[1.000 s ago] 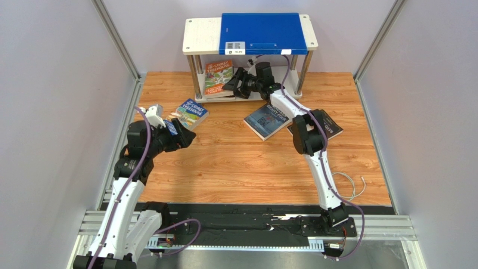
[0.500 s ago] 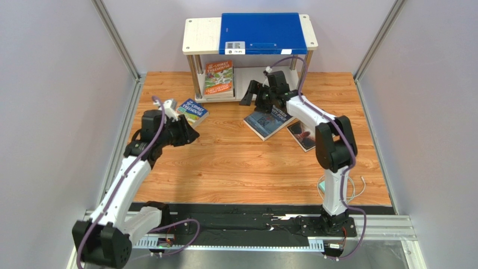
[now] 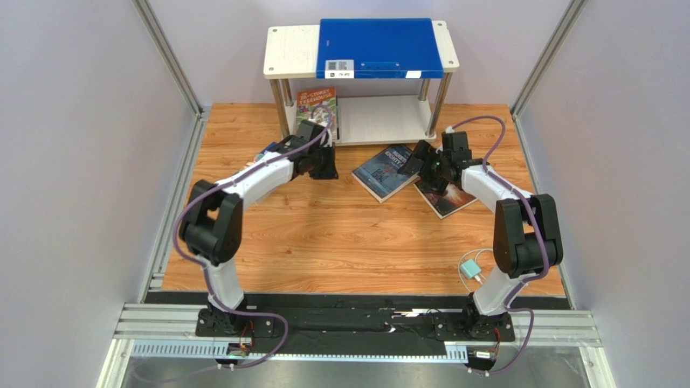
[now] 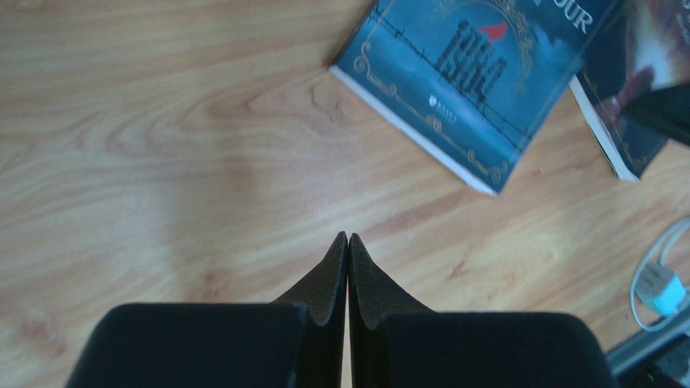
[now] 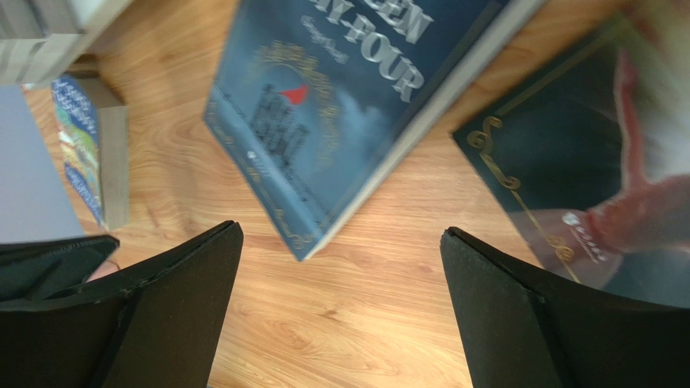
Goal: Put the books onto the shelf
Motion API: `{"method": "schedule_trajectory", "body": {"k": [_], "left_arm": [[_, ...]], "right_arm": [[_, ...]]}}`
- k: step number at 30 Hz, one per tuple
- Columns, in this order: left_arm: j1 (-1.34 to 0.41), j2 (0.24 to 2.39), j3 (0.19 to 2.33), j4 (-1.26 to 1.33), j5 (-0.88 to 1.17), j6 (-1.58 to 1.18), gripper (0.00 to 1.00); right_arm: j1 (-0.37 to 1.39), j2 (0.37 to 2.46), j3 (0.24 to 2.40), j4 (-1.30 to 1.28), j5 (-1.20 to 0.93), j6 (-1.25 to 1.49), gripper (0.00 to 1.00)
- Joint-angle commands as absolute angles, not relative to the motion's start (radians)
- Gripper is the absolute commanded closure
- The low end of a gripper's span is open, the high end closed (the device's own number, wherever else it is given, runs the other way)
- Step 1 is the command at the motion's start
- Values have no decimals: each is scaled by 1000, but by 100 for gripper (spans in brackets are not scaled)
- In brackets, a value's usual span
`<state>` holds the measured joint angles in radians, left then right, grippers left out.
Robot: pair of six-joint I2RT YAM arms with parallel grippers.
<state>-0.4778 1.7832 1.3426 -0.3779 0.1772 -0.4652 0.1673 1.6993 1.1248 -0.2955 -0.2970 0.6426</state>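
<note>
The shelf [image 3: 381, 117] stands at the back, with a colourful Treehouse book [image 3: 317, 103] on the left of its lower board. My left gripper [image 3: 329, 166] [image 4: 348, 236] is shut on nothing, low over bare wood in front of the shelf. A navy book [image 3: 385, 171] [image 4: 478, 81] [image 5: 340, 105] lies flat, a black-brown book [image 3: 447, 196] [image 5: 599, 162] to its right. My right gripper [image 3: 424, 166] [image 5: 340, 234] hangs open above the strip of wood between these two. A blue Treehouse book [image 5: 89, 153] lies near the shelf foot, mostly hidden under my left arm from above.
A large blue folder [image 3: 381, 47] covers most of the shelf's top board. A mint-green charger with white cable [image 3: 474, 271] [image 4: 660, 287] lies at the near right of the wooden floor. Grey walls and metal rails close in both sides.
My left arm swung from the left side to the front of the shelf and its gripper shut. My right gripper pulled back out of the lower tier, opened wider, and now hangs over the floor books.
</note>
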Motion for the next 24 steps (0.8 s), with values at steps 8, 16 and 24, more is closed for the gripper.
{"method": "schedule_trajectory", "body": {"k": [8,16,24], "left_arm": [[-600,2071,1663,-472,-113,-463,100],[-607,2207,1800,-520,-204,-515,100],[-617,2333,2026,-653,-290,-534,100]], "right_arm": [[158,1743,1048,-157,-359,701,0],[156,1790,1025,-120,-360,709,0],[155,1816,1028,-107,-370,713,0]]}}
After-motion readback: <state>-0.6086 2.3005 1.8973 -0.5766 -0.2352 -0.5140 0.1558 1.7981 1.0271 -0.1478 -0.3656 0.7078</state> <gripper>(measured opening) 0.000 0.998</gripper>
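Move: Nineteen Eighty-Four lies flat, its middle about 8 cm ahead of the left hand, 18 cm to its right and 11 cm below. From the right hand it lies some 7 cm ahead, 6 cm left and 8 cm down. The Three Days book is about 13 cm right of the right hand and 2 cm ahead; the 91-Storey book lies roughly 20 cm left of the left hand and 9 cm ahead. No contact can be made out as both hands close in on Nineteen Eighty-Four. The left, fingers kept shut, runs forward and down about 8 cm each, veering right over the first half, to the book's left corner, its left side rolling up some 20 degrees. The right sinks about 5 cm, fingers still wide open, towards the gap between that book's right-hand edge and the Three Days book. ##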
